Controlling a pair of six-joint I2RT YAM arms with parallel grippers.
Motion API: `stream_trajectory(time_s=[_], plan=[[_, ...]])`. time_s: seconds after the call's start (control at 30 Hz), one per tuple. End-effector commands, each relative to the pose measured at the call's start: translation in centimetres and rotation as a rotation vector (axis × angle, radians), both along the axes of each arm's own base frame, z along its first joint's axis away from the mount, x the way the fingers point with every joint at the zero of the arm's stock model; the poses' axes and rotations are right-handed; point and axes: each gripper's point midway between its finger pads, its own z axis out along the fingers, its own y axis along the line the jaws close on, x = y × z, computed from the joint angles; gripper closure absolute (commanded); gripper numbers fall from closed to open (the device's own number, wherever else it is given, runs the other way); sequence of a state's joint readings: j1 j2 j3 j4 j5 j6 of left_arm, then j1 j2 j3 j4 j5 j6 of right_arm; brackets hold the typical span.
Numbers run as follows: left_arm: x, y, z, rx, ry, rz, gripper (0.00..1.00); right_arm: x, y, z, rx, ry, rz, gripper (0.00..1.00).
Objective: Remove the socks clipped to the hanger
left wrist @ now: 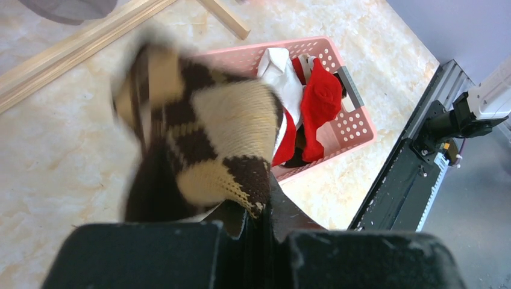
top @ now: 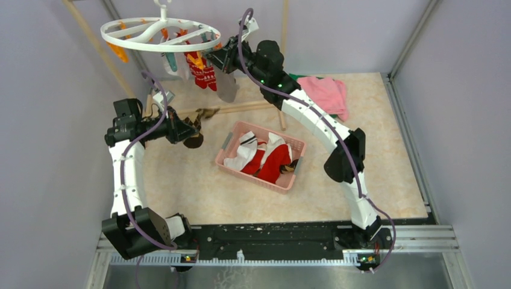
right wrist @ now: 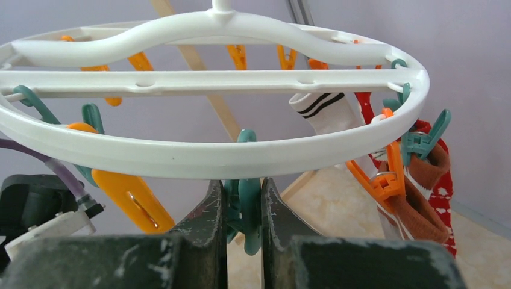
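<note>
The white hanger hangs at the back left, and its ring fills the right wrist view. Clipped to it are a red patterned sock, a grey sock and a white striped sock. My right gripper is under the ring's near edge, shut on a teal clip. My left gripper is lower, left of the basket. It is shut on the cuff of a brown argyle sock, which is free of the hanger. The same gripper shows its jaws pressed together in its wrist view.
A pink basket in the middle of the table holds red and white socks; it lies to the right of the held sock. A pink cloth lies at the back right. A wooden rack bar runs across behind the basket.
</note>
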State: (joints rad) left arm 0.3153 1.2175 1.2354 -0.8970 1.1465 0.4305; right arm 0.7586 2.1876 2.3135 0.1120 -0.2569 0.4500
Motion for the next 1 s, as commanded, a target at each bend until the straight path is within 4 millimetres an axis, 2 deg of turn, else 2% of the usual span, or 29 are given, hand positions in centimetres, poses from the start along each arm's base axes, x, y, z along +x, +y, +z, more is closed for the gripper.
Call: stream_trajectory(time_s=[0.0, 0.17, 0.27, 0.43, 0.47, 0.57, 0.6, 0.67, 0.83, 0.97], plan=[[0.1, -0.2, 0.4, 0.000, -0.040, -0.010, 1.00, -2.2, 0.1, 4.4, 0.085, -0.083, 0.043, 1.00], [-0.3, -1.5, 0.0, -0.025, -0.011, -0.049, 1.00, -2.7, 0.5, 2.9, 0.048, -0.046, 0.056, 1.00], [-0.8, -3.9, -0.7, -0.016, 0.010, -0.117, 1.00, -3.4, 0.8, 1.2, 0.009, -0.014, 0.065, 0.97], [-2.3, -8.9, -2.1, 0.078, -0.010, -0.258, 1.00, -4.3, 0.1, -1.0, -0.051, 0.054, 0.071, 0.38], [-2.5, -9.6, -2.4, 0.096, -0.014, -0.280, 1.00, -4.6, -0.2, -1.1, -0.061, 0.060, 0.074, 0.29], [-2.8, -10.6, -2.9, 0.147, -0.034, -0.334, 1.00, -5.6, -1.9, -1.8, -0.075, 0.087, 0.062, 0.18], [-2.9, -10.9, -3.2, 0.160, -0.028, -0.353, 1.00, -5.6, -2.6, -3.1, -0.083, 0.120, 0.057, 0.15], [-3.3, -11.7, -3.6, 0.172, -0.014, -0.398, 1.00, -5.8, -4.5, -3.8, -0.068, 0.148, 0.050, 0.02], [-3.5, -14.6, -4.9, 0.202, 0.003, -0.487, 1.00, -5.7, -9.3, -5.4, -0.086, 0.159, -0.049, 0.01], [-2.5, -16.7, -6.8, 0.294, -0.016, -0.521, 1.00, -4.5, -11.5, -6.5, -0.142, 0.148, -0.121, 0.01]])
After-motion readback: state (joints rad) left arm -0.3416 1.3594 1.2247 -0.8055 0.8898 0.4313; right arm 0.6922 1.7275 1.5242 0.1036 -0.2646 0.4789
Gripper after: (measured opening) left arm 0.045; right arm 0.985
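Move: My left hand already holds the argyle sock, now free of its clip. The basket's middle lies about 19 cm to this hand's right, 1 cm ahead and 25 cm below; in it the white sock is 13 cm right, 2 cm ahead, the red one 24 cm right, level. My right hand pinches a teal clip on the hanger; the grey sock hangs 8 cm ahead, 2 cm right, 14 cm below, the basket 13 cm back, 12 cm right, 39 cm below. I swing my left hand about 15 cm right, sinking 6 cm and easing back a little, to bring the sock over the basket, its fingers staying shut while it turns nearly 30 degrees clockwise. My right hand opens wide, lets go of the teal clip and drops away from the hanger, then goes right and somewhat back, tipping downward. ##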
